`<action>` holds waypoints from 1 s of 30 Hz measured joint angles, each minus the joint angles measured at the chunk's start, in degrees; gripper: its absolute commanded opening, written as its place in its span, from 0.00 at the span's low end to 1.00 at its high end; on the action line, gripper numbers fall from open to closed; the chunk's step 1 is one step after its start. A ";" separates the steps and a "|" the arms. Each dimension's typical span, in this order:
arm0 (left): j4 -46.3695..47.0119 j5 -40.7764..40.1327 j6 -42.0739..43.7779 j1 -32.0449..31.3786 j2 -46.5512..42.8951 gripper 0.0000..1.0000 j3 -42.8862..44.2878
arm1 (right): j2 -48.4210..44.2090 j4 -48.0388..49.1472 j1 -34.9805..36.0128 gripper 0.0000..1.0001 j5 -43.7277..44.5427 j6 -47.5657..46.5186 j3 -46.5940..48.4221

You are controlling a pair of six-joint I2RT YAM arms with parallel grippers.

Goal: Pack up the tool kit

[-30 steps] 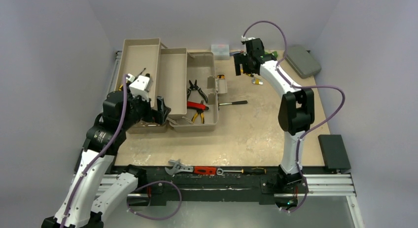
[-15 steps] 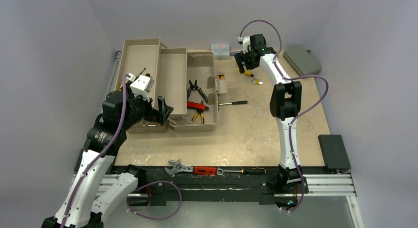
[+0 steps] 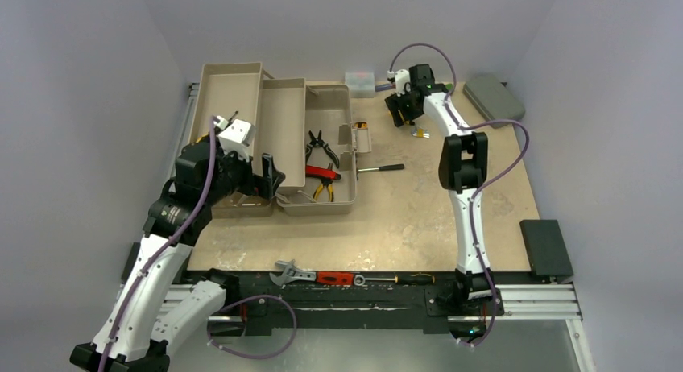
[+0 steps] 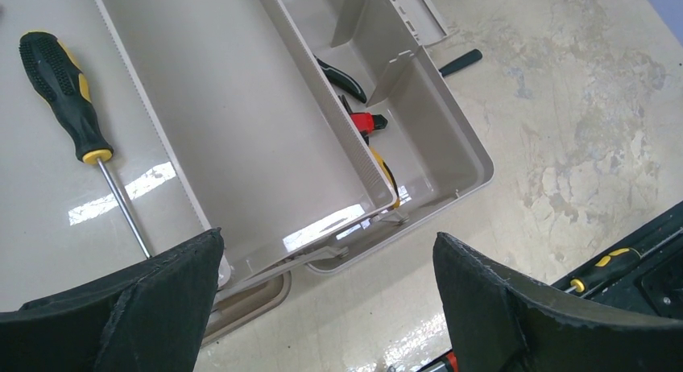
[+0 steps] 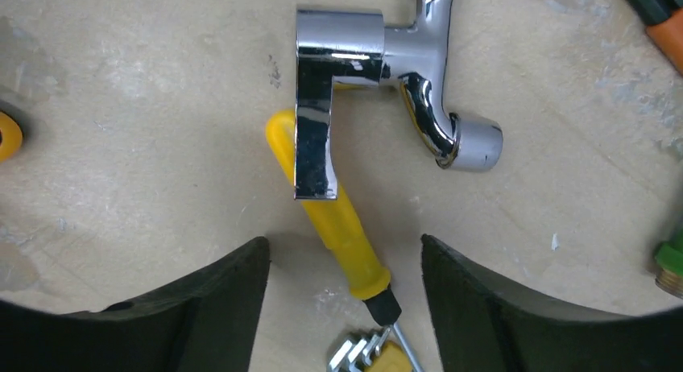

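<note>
The tan toolbox (image 3: 330, 106) stands open at the back left with its trays (image 3: 282, 122) folded out. Black pliers (image 3: 320, 149), red pliers (image 3: 322, 173) and yellow pliers (image 3: 324, 192) lie in its base. A yellow-and-black screwdriver (image 4: 64, 94) lies in the leftmost tray. A black-handled screwdriver (image 3: 383, 169) lies on the table beside the box. My left gripper (image 3: 270, 179) is open and empty above the box's near corner (image 4: 328, 237). My right gripper (image 3: 400, 114) is open, low over a yellow-handled screwdriver (image 5: 338, 215) that lies between its fingers (image 5: 345, 241).
A chrome fitting (image 5: 378, 74) lies across the yellow handle, and a hex key set (image 5: 366, 357) lies by its tip. A grey case (image 3: 495, 98) and a small clear box (image 3: 360, 80) are at the back. A wrench (image 3: 292, 271) and a red tool (image 3: 334, 278) lie on the front rail.
My right gripper has moved down toward the yellow-handled screwdriver, staying open. My left arm has shifted slightly toward the toolbox.
</note>
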 measured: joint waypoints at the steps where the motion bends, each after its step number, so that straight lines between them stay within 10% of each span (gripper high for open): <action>1: 0.00 -0.07 0.02 0.00 0.02 0.98 0.00 | 0.55 -0.17 -0.04 0.51 -0.81 0.00 0.76; 6: 0.00 -0.50 0.02 0.00 -0.22 0.98 0.00 | -0.15 0.31 -0.04 0.01 -4.24 0.13 -0.96; 17: 0.02 -0.39 0.02 0.00 -1.09 0.98 0.00 | -14.29 -2.82 0.04 0.00 -11.08 4.46 -21.24; 30: 0.00 0.46 0.00 0.00 -2.71 0.99 0.00 | -46.14 14.91 1.40 0.00 -18.88 31.04 -46.18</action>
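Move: The yellow screwdriver's handle already lies between my right hand's open fingers, its middle about 3 cm ahead, 1 cm left and 2 cm lower. The chrome faucet lies across its far end, some 7 cm ahead and 1 cm left of my hand; the silver hex keys are about 4 cm back and 3 cm right. From my left hand that handle is roughly 36 cm ahead, 46 cm right and 25 cm below. I shut my right fingers on the near end of the yellow handle, then draw it back low over the table, out from under the faucet, for about 8 cm. Still pulling back, I lift it clear by some 16 cm, swing a little left towards the toolbox and roll the hand about 35 degrees, left side up. ##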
